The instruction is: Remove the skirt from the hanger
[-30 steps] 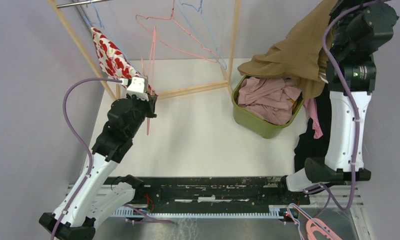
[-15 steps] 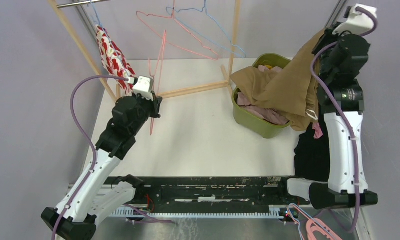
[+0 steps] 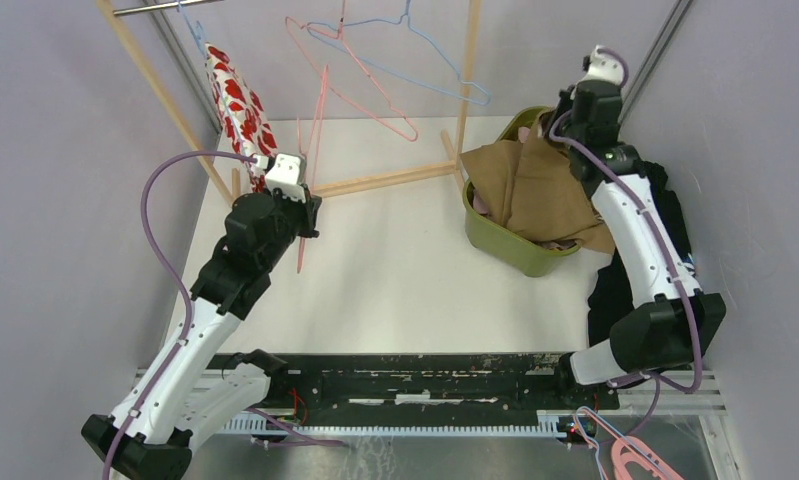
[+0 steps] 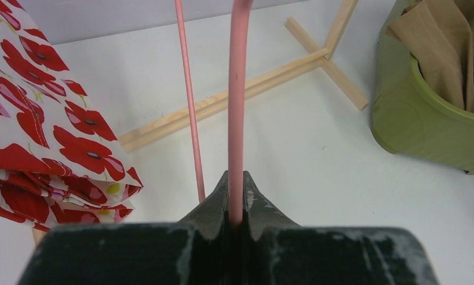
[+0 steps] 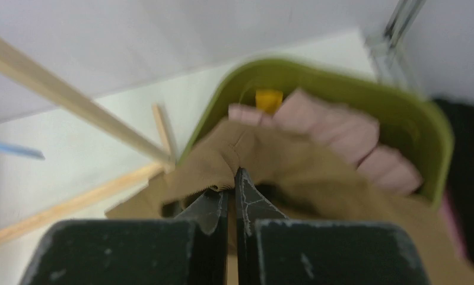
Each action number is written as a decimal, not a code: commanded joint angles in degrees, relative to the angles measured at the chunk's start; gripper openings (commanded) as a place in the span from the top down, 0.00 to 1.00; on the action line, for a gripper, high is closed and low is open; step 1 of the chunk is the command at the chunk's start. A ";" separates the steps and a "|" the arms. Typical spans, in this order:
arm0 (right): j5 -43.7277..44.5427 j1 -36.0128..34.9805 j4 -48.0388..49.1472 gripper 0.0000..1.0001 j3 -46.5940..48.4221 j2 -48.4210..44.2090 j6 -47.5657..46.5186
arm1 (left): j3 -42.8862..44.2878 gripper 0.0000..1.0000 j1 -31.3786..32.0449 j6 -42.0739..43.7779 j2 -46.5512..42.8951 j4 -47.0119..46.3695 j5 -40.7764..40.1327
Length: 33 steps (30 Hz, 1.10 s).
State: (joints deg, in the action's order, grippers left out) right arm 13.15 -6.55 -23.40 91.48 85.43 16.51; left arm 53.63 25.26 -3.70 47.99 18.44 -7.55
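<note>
The tan skirt (image 3: 535, 185) is off the hanger and lies draped over the green bin (image 3: 505, 245). My right gripper (image 3: 565, 118) is low over the bin's far side, shut on a fold of the skirt (image 5: 252, 151); in the right wrist view its tips (image 5: 233, 178) pinch the cloth. The bare pink hanger (image 3: 320, 120) hangs from the rack rail. My left gripper (image 3: 308, 215) is shut on a second pink hanger's wire (image 4: 237, 107), which runs straight up from between the jaws (image 4: 237, 190).
A red-poppy garment (image 3: 237, 105) hangs at the rack's left, close to my left wrist. A blue hanger (image 3: 415, 60) hangs beside the pink one. The wooden rack base (image 3: 385, 180) crosses the table. Pink cloth (image 5: 341, 133) fills the bin. A black garment (image 3: 615, 290) lies at the right.
My right arm has swung down from high at the right, bringing the skirt onto the bin. The left gripper has kept its hold; the hangers and poppy garment have swung slightly.
</note>
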 commanded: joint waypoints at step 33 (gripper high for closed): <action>9.40 -7.34 -24.13 0.30 -8.58 -2.39 10.69 | 19.69 0.97 0.11 -3.52 9.82 2.63 -14.82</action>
State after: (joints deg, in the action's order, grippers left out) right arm 18.39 -13.13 -44.10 79.75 86.11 31.31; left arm 68.01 25.26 -3.68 57.39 23.14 -19.29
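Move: The right hand, fingers shut on the brown skirt, has the middle of the green bin about 28 cm below it, some 4 cm back and 5 cm to its left. The rack's right foot lies 24 cm left, level with it, and the black clothes 17 cm right and 18 cm back, both near 34 cm below. The left hand grips the pink hanger; the rack's rail is roughly 13 cm ahead and 30 cm up, the flowered skirt 13 cm ahead and 12 cm left, about at its height. Down into the green bin goes the right hand, about 28 cm and swiftly, edging left and tipping its fingers some 40 degrees downward; it opens on the brown skirt at the bottom, then draws up and back while still opening. The left hand keeps its grip on the pink hanger, sinks slightly, then lifts it about 5 cm with a little forward and left travel towards the rail, turning counter-clockwise. ##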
